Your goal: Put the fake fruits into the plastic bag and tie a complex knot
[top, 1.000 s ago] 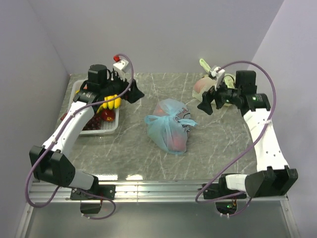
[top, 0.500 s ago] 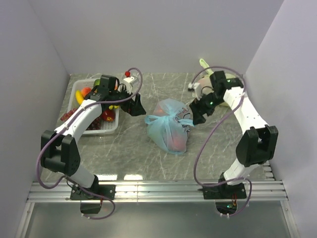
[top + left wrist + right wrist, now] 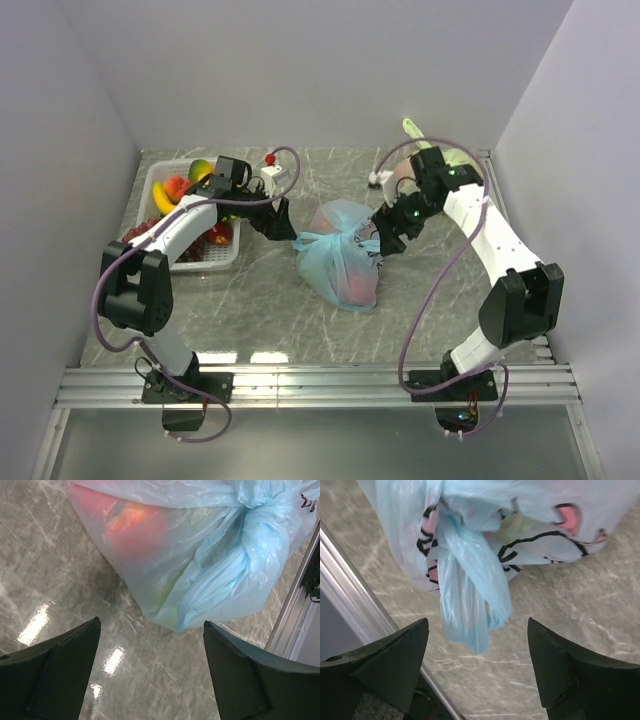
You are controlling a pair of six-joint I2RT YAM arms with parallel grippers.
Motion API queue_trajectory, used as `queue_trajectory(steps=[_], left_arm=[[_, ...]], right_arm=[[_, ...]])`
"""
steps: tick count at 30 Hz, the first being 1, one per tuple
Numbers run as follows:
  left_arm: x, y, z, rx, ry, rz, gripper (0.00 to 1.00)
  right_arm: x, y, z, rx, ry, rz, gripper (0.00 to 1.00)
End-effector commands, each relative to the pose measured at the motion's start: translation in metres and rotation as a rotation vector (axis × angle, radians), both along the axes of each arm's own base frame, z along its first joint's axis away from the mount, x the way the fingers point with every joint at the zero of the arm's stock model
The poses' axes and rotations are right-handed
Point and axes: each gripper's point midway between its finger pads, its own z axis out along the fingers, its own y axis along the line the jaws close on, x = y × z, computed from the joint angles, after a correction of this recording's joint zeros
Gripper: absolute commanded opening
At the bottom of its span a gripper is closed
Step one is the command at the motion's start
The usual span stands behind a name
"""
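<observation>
The light-blue plastic bag [image 3: 340, 262] lies mid-table with fake fruits showing red through it [image 3: 132, 522]. Its handle ears are twisted into a knot [image 3: 345, 240] on top. My left gripper [image 3: 283, 228] is open at the bag's left side; in the left wrist view [image 3: 150, 645] one ear's end [image 3: 235, 575] just reaches between the fingers. My right gripper [image 3: 386, 240] is open at the bag's right side. In the right wrist view [image 3: 477, 640] the other ear [image 3: 470, 605] hangs between its fingers, untouched. More fake fruits [image 3: 180, 190] sit in a basket.
The white basket [image 3: 215, 262] at the left holds a banana, a red apple [image 3: 217, 236] and dark grapes. A pale yellow-green tied bag [image 3: 405, 172] sits at the back right behind my right arm. Walls close off the left, back and right.
Both arms have come down to the bag, one on each side of the knot. Both grippers' jaws have narrowed slightly.
</observation>
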Motion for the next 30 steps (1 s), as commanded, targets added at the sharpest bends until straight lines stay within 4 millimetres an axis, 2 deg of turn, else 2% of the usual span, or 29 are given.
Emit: queue_trajectory(steps=[1, 3, 6, 13, 20, 24, 25, 26, 30], left_arm=[[0.002, -0.01, 0.022, -0.055, -0.06, -0.035, 0.88], [0.001, -0.011, 0.021, -0.057, -0.061, -0.034, 0.89], [0.0, -0.011, 0.019, -0.057, -0.056, -0.037, 0.89], [0.003, -0.012, 0.021, -0.058, -0.065, -0.022, 0.9], [0.0, -0.011, 0.022, -0.066, -0.062, -0.006, 0.91], [-0.001, -0.011, 0.021, -0.065, -0.061, -0.003, 0.91], [-0.002, -0.012, 0.022, -0.069, -0.064, -0.005, 0.91], [-0.002, -0.012, 0.022, -0.069, -0.065, -0.006, 0.91], [-0.004, -0.012, 0.022, -0.068, -0.062, -0.01, 0.91]], right_arm=[[0.025, 0.006, 0.04, 0.142, 0.043, -0.182, 0.86], [0.028, 0.007, 0.036, 0.19, 0.164, -0.276, 0.85], [0.033, 0.006, 0.035, 0.227, 0.245, -0.333, 0.83], [0.009, 0.003, 0.002, 0.151, 0.353, -0.273, 0.78], [0.003, 0.001, -0.032, 0.057, 0.363, -0.21, 0.69], [0.0, 0.0, -0.04, 0.034, 0.35, -0.187, 0.64], [0.004, 0.0, -0.041, 0.034, 0.337, -0.193, 0.58], [0.006, 0.001, -0.043, 0.039, 0.348, -0.207, 0.57], [0.017, 0.011, -0.031, 0.129, 0.36, -0.257, 0.56]])
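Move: The bag's right tail, the free end of the knot, hangs roughly 5 cm below the right hand, about 1 cm back and 1 cm left. From that hand the knot is some 9 cm left, 1 cm ahead and 4 cm below; the bag's body is about 9 cm left, 5 cm back and 8 cm below. From the left hand, that right tail lies around 22 cm right, 3 cm back and 4 cm below. Swing the right gripper about 4 cm forward and 3 cm up first, then bring it back and down towards the bag's right tail, ending some 4 cm lower than it began. Meanwhile turn it clockwise, swing the fingertips about 20 degrees back towards the base, and narrow the fingers by about a third around the tail without shutting them. ##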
